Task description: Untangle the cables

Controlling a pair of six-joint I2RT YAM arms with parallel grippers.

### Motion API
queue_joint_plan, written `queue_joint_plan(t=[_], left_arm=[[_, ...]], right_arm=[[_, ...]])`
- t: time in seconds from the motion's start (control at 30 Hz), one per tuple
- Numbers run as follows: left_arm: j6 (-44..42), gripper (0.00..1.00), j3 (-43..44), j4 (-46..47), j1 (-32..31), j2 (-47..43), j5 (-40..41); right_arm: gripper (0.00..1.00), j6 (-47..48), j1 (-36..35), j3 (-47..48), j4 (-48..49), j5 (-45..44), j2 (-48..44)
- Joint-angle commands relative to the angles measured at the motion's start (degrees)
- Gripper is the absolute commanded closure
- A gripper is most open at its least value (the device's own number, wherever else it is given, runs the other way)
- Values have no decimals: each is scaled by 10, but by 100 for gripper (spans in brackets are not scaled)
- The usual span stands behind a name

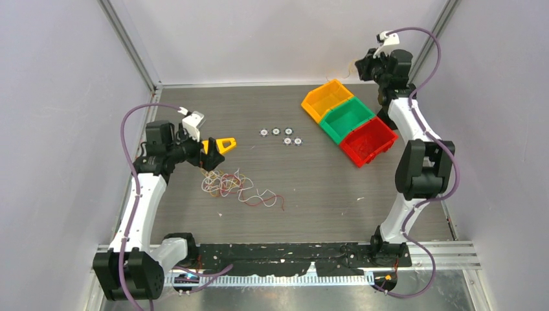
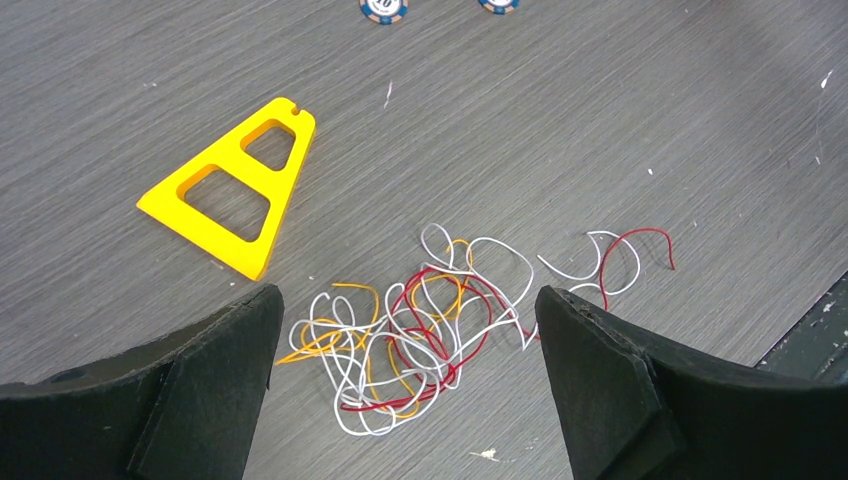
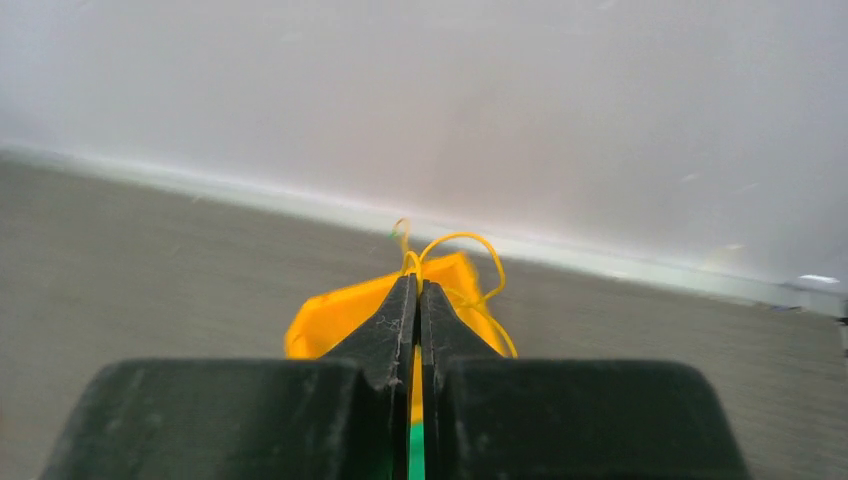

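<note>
A tangle of white, red and yellow-orange cables lies on the grey table left of centre, with a white and red tail trailing right. My left gripper hovers well above the table, just behind its left part. In the left wrist view the left gripper stands open, and the cables lie on the table between and beyond the fingers, untouched. My right gripper is raised at the back right. In the right wrist view the right gripper is shut on a thin yellow cable that loops out past its tips.
A yellow triangular frame lies flat just behind the tangle. Several small round discs sit mid-table. A yellow bin, a green bin and a red bin stand in a row at the back right; the yellow bin is below the right gripper.
</note>
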State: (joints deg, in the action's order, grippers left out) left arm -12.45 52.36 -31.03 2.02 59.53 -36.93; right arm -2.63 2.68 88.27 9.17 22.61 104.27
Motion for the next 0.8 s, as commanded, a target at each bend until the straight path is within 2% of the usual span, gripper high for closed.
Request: queue_joint_plan(t=[0.0,0.13,0.2,0.53,0.77], left_arm=[[-5,0,27,6,2,19,-14],[-10,0,42,-2,2,29,-15],[-16,0,43,-4,3,28,-11],[-10,0,19,2,3,11,-11],[0,1,12,9,2,7,-17]], right_arm=[[95,10,-2,96,59,-169,60],[95,16,-1,190,41,-221,115],[95,19,1,192,39,-214,109],[95,24,4,39,84,-70,-24],[94,21,-2,-5,90,3,-71]])
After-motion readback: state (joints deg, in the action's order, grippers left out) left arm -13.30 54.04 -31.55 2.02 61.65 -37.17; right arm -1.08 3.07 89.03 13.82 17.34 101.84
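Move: The yellow cable is already pinched in my right hand. The orange bin it seems bound for lies about 10 cm ahead and 8 cm left of that hand, some 26 cm lower. The green bin sits below me, level and about 2 cm left, and the red one 9 cm back and 5 cm to the right. From my left hand the orange bin is roughly 38 cm ahead, 37 cm right and 17 cm down. I flick the held yellow cable high above the bins: my right hand sweeps about 7 cm forward and 6 cm right, turning clockwise nearly 20 degrees, then pulls back by as much as it went forward, swings partly back left and climbs about 5 cm with the fingertips tipping up. My fingers stay shut on the cable. ##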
